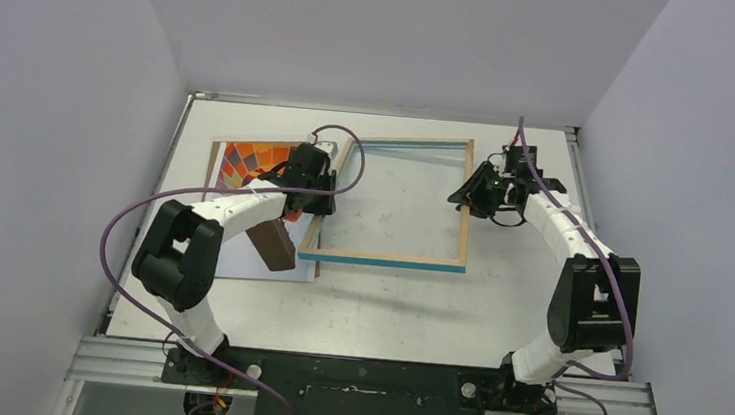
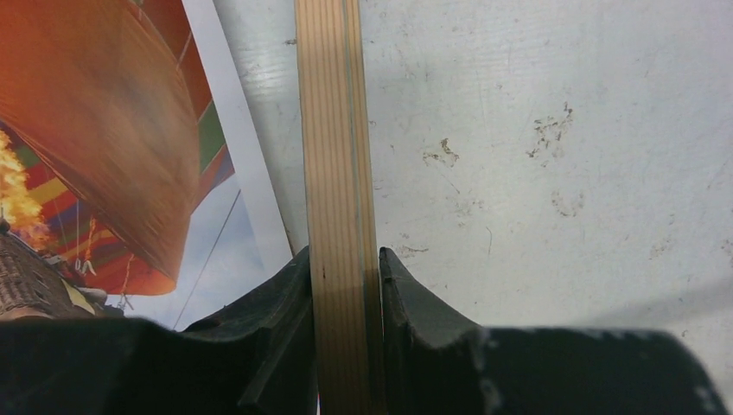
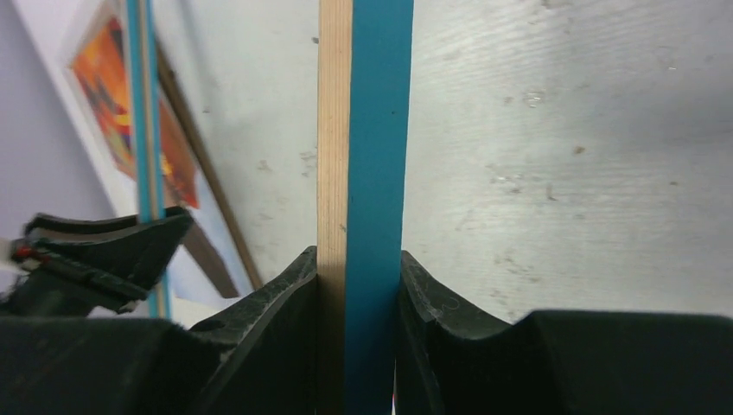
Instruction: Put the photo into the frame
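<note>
The frame [image 1: 384,259], blue-edged with a light wooden face up, sits mid-table and looks raised at its near side. My left gripper [image 1: 323,186] is shut on its left bar, which runs as a wooden strip [image 2: 337,156] straight between the jaws [image 2: 346,277]. On the right bar, my right gripper [image 1: 470,194] is also shut; there the bar [image 3: 363,130] shows wood and blue side by side between the jaws [image 3: 359,268]. The photo [image 1: 252,162] of an orange balloon lies flat left of the frame, partly under my left arm, and also shows in the wrist views [image 2: 104,130] [image 3: 104,78].
The balloon's brown basket shows by the frame's near-left corner, printed in the photo. A brown edge [image 3: 203,181] borders the photo. White walls enclose the table on three sides. My left gripper [image 3: 104,251] shows in the right wrist view.
</note>
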Robot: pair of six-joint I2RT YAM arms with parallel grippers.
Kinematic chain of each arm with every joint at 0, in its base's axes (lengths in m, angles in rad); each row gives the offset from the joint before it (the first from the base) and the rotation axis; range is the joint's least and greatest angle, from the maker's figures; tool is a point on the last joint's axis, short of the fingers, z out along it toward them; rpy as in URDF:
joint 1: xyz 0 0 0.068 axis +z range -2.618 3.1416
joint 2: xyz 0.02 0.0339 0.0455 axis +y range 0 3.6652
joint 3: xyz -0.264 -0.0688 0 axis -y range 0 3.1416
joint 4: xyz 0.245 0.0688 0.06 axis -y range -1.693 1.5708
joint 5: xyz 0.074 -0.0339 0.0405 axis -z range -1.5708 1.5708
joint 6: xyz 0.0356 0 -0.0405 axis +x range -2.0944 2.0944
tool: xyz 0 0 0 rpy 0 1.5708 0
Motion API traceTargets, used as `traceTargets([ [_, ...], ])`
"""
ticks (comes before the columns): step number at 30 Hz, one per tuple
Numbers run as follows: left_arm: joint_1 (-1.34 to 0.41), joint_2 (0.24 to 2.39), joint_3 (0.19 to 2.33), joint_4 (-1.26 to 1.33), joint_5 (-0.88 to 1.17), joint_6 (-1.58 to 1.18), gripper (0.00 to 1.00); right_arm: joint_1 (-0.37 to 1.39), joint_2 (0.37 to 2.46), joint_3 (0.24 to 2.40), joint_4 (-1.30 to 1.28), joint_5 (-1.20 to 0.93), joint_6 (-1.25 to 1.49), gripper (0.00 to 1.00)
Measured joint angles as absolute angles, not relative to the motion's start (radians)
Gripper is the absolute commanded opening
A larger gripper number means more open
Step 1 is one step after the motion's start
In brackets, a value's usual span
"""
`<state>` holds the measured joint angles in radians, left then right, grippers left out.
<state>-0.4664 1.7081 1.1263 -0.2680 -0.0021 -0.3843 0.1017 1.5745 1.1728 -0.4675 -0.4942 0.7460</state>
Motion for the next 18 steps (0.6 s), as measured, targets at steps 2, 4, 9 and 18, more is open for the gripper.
traceTargets([
  [2, -0.480, 1.724, 1.128, -0.269, -0.014, -0.384, 0.24, 0.101, 1.612, 1.175, -0.500, -0.459, 0.693, 0.05],
  [4, -0.493, 1.745, 1.137, -0.271, -0.025, -0.381, 0.30, 0.101, 1.645, 1.180, -0.531, -0.421, 0.642, 0.05],
  [9, -0.526, 1.774, 1.158, -0.271, 0.002, -0.332, 0.51, 0.101, 1.701, 1.226, -0.554, -0.329, 0.527, 0.05],
  [18, -0.570, 1.785, 1.164, -0.273, 0.042, -0.286, 0.89, 0.118, 1.780, 1.286, -0.556, -0.192, 0.412, 0.05],
])
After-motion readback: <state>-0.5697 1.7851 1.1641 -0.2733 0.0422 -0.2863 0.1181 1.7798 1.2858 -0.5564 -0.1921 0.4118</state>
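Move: The frame, face down, is already pinched at both long sides: its middle lies about 14 cm to the right of the left hand and 4 cm higher, and 14 cm to the left of the right hand and 4 cm lower. The bare table spot it is being taken to lies about 17 cm right of the left hand and 8 cm below. From the right hand that spot is some 12 cm left and 15 cm down. The photo's middle is 14 cm left, 3 cm back and 8 cm below the left hand. The frame's raised right side is brought down towards the table by the right hand, which keeps its pinch, sinking about 7 cm and drifting some 5 cm right and a little forward while rolling its left side down about 25 degrees. The left hand goes some 4 cm right, away from the photo, and about 2 cm down and back, its fingers spreading wide to let go of the left side. ##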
